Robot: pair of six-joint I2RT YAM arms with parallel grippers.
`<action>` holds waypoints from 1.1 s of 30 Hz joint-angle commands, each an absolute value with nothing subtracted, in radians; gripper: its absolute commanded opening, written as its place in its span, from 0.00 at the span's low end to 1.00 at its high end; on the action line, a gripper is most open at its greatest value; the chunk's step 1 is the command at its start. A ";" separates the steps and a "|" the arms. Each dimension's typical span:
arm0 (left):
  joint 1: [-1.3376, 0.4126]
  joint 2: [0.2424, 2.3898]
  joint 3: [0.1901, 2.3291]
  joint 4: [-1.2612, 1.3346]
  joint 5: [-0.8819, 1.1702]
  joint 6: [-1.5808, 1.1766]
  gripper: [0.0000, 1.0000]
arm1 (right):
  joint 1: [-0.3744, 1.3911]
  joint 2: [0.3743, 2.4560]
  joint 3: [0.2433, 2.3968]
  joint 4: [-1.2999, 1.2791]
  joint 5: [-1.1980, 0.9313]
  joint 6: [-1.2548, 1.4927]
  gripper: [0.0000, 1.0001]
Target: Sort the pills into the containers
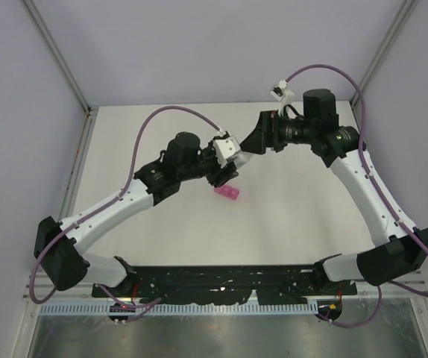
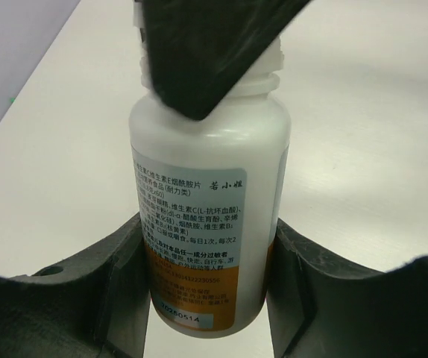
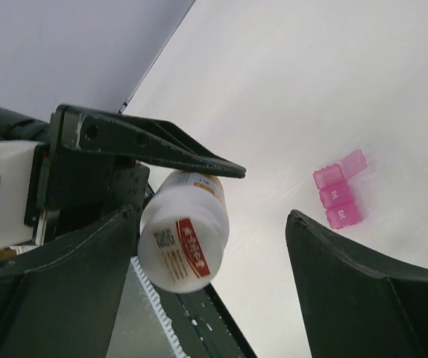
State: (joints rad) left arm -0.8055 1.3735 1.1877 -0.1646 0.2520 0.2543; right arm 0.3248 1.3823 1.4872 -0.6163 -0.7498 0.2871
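My left gripper (image 2: 208, 250) is shut on the lower body of a white pill bottle (image 2: 206, 171) with an orange-red label, held above the table. My right gripper (image 3: 212, 216) is open around the bottle's cap end (image 3: 184, 239); its left finger (image 3: 87, 261) is close beside the cap and the right finger stands well apart. One black right finger (image 2: 199, 52) covers the bottle's neck in the left wrist view. The pink containers (image 1: 227, 193) lie on the table just below the two grippers, with one lid flipped open (image 3: 354, 162). No pills show.
The white table (image 1: 288, 209) runs to grey walls at the back and sides. A black rail with the arm bases (image 1: 221, 280) lines the near edge. Purple cables loop over both arms.
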 commanded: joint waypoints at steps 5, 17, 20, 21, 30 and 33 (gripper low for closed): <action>-0.677 1.261 1.169 -0.164 0.642 0.169 0.00 | 0.325 1.246 1.471 -0.629 -0.764 0.105 0.86; -0.627 1.126 1.126 -0.324 0.989 0.132 0.00 | 0.438 1.189 1.517 -0.773 -0.997 -0.254 0.87; -0.626 1.118 1.126 -0.342 1.032 0.101 0.00 | 0.530 1.190 1.548 -0.856 -0.994 -0.380 0.88; -0.626 1.118 1.126 -0.345 1.040 0.095 0.00 | 0.543 1.193 1.557 -0.864 -0.991 -0.396 0.89; -0.626 1.127 1.134 -0.351 1.068 0.058 0.00 | 0.724 1.230 1.595 -0.907 -0.853 -0.489 0.89; -0.626 1.135 1.131 -0.350 1.074 0.055 0.00 | 0.759 1.246 1.595 -0.897 -0.815 -0.497 0.88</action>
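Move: The pill bottle is already gripped in the left fingers, its middle about 1 cm ahead, 2 cm to the right and 2 cm above that hand's point, with the pink pill pack on the table some 3 cm ahead, 3 cm left and 25 cm below. From the open right hand the bottle lies roughly 2 cm back, 4 cm left and 4 cm below, and the pack about 2 cm ahead, 7 cm left and 31 cm down. Keeping its grip on the bottle, the left hand draws back about 13 cm towards the robot, rising and shifting left by some 5 cm each while it turns clockwise about 30 degrees. The right hand, its fingers staying wide open, goes back with it some 16 cm, rising about 4 cm early on, then swings left towards the cap end, turning counter-clockwise about 40 degrees and rolling as well, so that its open fingers come up close to the cap. ##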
